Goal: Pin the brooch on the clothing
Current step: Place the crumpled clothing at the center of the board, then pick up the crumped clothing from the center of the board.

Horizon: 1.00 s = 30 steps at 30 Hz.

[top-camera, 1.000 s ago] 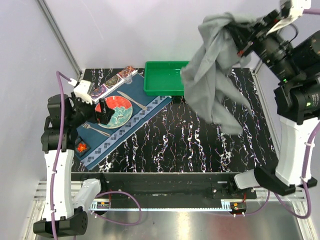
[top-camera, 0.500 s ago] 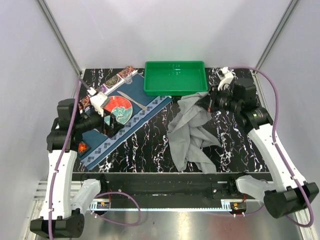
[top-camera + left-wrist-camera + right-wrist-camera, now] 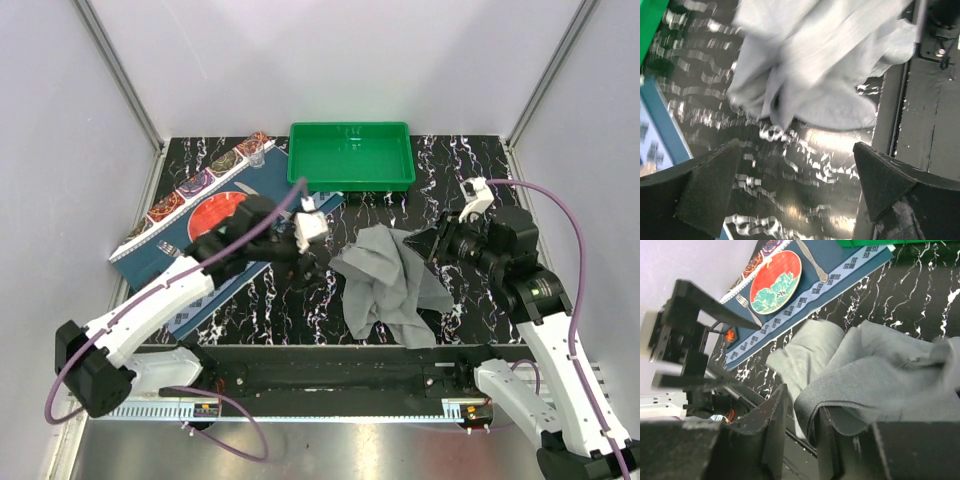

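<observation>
The clothing [image 3: 385, 285], a grey shirt, lies crumpled on the black marbled table right of centre. My right gripper [image 3: 427, 245] is at its right edge. In the right wrist view its jaws [image 3: 802, 399] stand apart, a hemmed fold of the shirt [image 3: 880, 380] draped over one finger with a gap to the other. My left gripper [image 3: 303, 262] hovers just left of the shirt, wide open and empty [image 3: 795, 185], with the shirt [image 3: 825, 60] ahead of it. The brooch [image 3: 731, 333], a tiny red-orange spot, sits on the placemat's near corner.
A green tray [image 3: 350, 155] stands at the back centre. The dark blue placemat [image 3: 150, 240] at the left carries a red-and-teal plate [image 3: 212, 215] and cutlery. Patterned squares [image 3: 225, 160] lie along the back left. The table's front rail runs just below the shirt.
The right arm came down from high up and laid the shirt on the table, and its jaws have parted. The left arm swung from the placemat to the table's centre, beside the shirt.
</observation>
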Each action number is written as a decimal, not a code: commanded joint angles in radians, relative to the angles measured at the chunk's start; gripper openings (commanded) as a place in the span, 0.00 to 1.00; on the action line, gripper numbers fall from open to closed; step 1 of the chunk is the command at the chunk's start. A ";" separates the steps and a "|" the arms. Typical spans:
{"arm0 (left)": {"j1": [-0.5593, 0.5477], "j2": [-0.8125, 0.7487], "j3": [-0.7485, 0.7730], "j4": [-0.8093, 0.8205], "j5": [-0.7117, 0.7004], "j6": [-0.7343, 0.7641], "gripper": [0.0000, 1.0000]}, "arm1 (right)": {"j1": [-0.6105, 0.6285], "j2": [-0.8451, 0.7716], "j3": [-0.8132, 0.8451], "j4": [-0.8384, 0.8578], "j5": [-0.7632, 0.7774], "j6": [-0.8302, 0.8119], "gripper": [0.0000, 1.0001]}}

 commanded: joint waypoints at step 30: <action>-0.293 0.192 0.114 0.344 -0.532 0.244 0.00 | 0.001 0.084 0.393 -0.269 0.238 -0.326 0.00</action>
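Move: The crumpled clothing's middle lies about 14 cm to my left hand's right, 4 cm back and 9 cm below, with its raised near folds closer. From my right hand that middle is some 9 cm back, 2 cm left and 15 cm below; the upper edge already sits between those part-open fingers. The green tray is roughly 25 cm ahead of my left hand and 5 cm right; the plate is 9 cm ahead and 23 cm left. I reach my open left hand about 14 cm to the right into the raised left part of the clothing, sinking slightly and rolling the wrist some 35 degrees, then shut its fingers on a fold at the end. Meanwhile my right fingers close on the cloth's upper edge as the hand dips about 3 cm; it then rises about 6 cm, easing a little right. ##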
